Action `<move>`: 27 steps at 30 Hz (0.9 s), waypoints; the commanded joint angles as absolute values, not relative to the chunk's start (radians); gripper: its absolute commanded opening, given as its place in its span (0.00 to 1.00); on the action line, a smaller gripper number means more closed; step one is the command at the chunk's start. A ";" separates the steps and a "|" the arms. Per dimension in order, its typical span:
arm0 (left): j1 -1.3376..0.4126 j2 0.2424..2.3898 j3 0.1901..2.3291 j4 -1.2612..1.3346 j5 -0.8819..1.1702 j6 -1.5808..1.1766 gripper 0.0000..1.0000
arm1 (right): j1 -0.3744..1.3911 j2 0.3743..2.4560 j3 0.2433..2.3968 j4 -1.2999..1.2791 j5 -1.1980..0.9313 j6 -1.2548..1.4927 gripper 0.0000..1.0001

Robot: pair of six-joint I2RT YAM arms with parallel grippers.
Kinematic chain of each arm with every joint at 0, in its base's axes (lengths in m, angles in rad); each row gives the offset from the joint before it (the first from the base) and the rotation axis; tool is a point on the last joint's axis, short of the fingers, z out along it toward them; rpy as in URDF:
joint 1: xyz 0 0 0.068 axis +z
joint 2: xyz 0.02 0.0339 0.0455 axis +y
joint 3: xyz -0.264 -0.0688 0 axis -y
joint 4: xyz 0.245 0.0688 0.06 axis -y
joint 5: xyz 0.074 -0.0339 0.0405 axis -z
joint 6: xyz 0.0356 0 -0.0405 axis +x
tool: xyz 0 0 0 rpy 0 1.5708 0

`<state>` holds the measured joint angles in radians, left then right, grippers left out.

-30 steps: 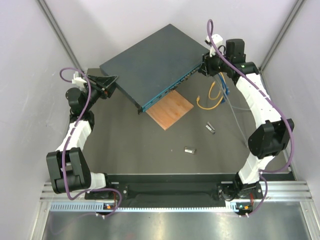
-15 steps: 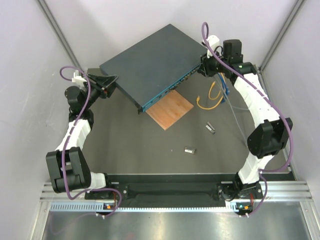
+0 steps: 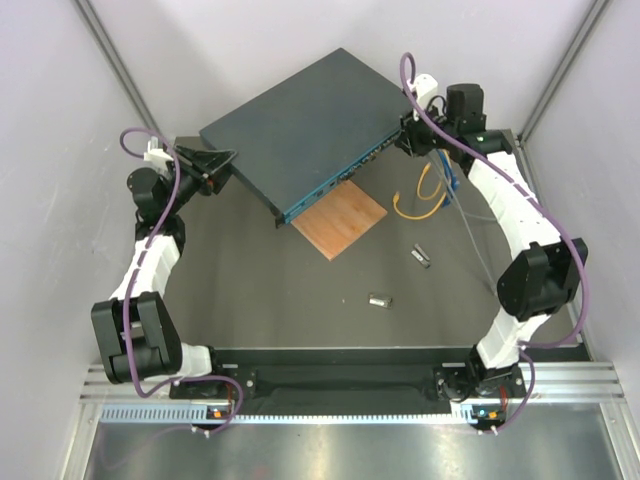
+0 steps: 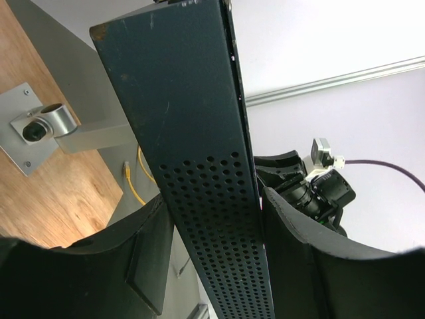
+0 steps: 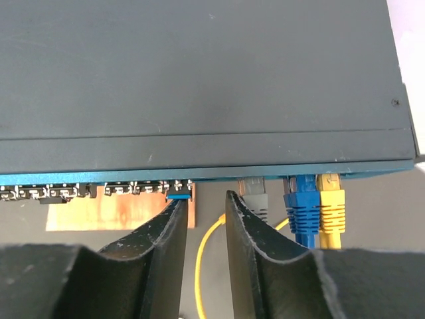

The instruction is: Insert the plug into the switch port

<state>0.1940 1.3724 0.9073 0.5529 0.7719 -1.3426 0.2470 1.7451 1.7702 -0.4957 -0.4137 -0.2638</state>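
The switch [image 3: 300,125], a flat dark blue-grey box with a teal front face, lies diagonally at the back of the table. My left gripper [image 3: 222,165] is shut on its left corner, its jaws on either side of the perforated side wall [image 4: 212,219]. My right gripper [image 5: 202,203] stands just in front of the port row [image 5: 133,188]; its jaws are slightly apart with nothing between them. A grey plug [image 5: 254,196], a blue plug [image 5: 302,206] and a yellow plug [image 5: 331,206] sit in ports right of the fingers. A small blue tab [image 5: 179,195] touches the left fingertip.
A thin wooden square [image 3: 340,218] lies under the switch's front edge. Yellow cable loops [image 3: 425,200] and a grey cable [image 3: 470,230] trail to the right. Two small metal pieces [image 3: 420,256] [image 3: 379,299] lie on the mat. White walls close in behind.
My right gripper has hardly moved at the switch's front face. The left arm and the switch have not moved.
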 commanded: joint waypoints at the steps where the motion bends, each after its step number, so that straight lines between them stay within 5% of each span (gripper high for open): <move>1: 0.163 1.370 0.951 0.611 0.749 -1.210 0.18 | 0.299 1.674 1.711 -0.218 -0.509 -0.276 0.31; 6: 0.163 1.358 0.936 0.611 0.738 -1.207 0.40 | 0.262 1.580 1.567 -0.233 -0.532 -0.279 0.35; 11: 0.170 1.347 0.936 0.594 0.739 -1.194 0.82 | 0.230 1.494 1.485 -0.248 -0.558 -0.256 0.39; 14: 0.202 1.319 0.933 0.546 0.744 -1.178 0.96 | 0.209 1.445 1.428 -0.259 -0.586 -0.238 0.44; 23: 0.339 1.198 0.972 0.346 0.909 -1.076 0.99 | 0.117 1.272 1.299 -0.314 -0.667 -0.193 0.85; 27: 0.402 1.177 1.137 -0.225 0.902 -0.745 0.99 | 0.055 1.204 1.256 -0.356 -0.707 -0.151 1.00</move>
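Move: The two loose plugs lie on the table about 14 cm back and 8 cm right of the right hand, some 28 cm below; the inserted plug is in the switch front about 1 cm to its left, level ahead, the grey cable plug about 1 cm ahead and 2 cm right. From the left hand, still gripping the switch's end, the switch's middle is about 8 cm ahead and 16 cm right, the loose plugs 7 cm back and 40 cm right. Right hand opens, backing about 11 cm off the switch and rightward; left lets go, withdrawing 6 cm left and back. ##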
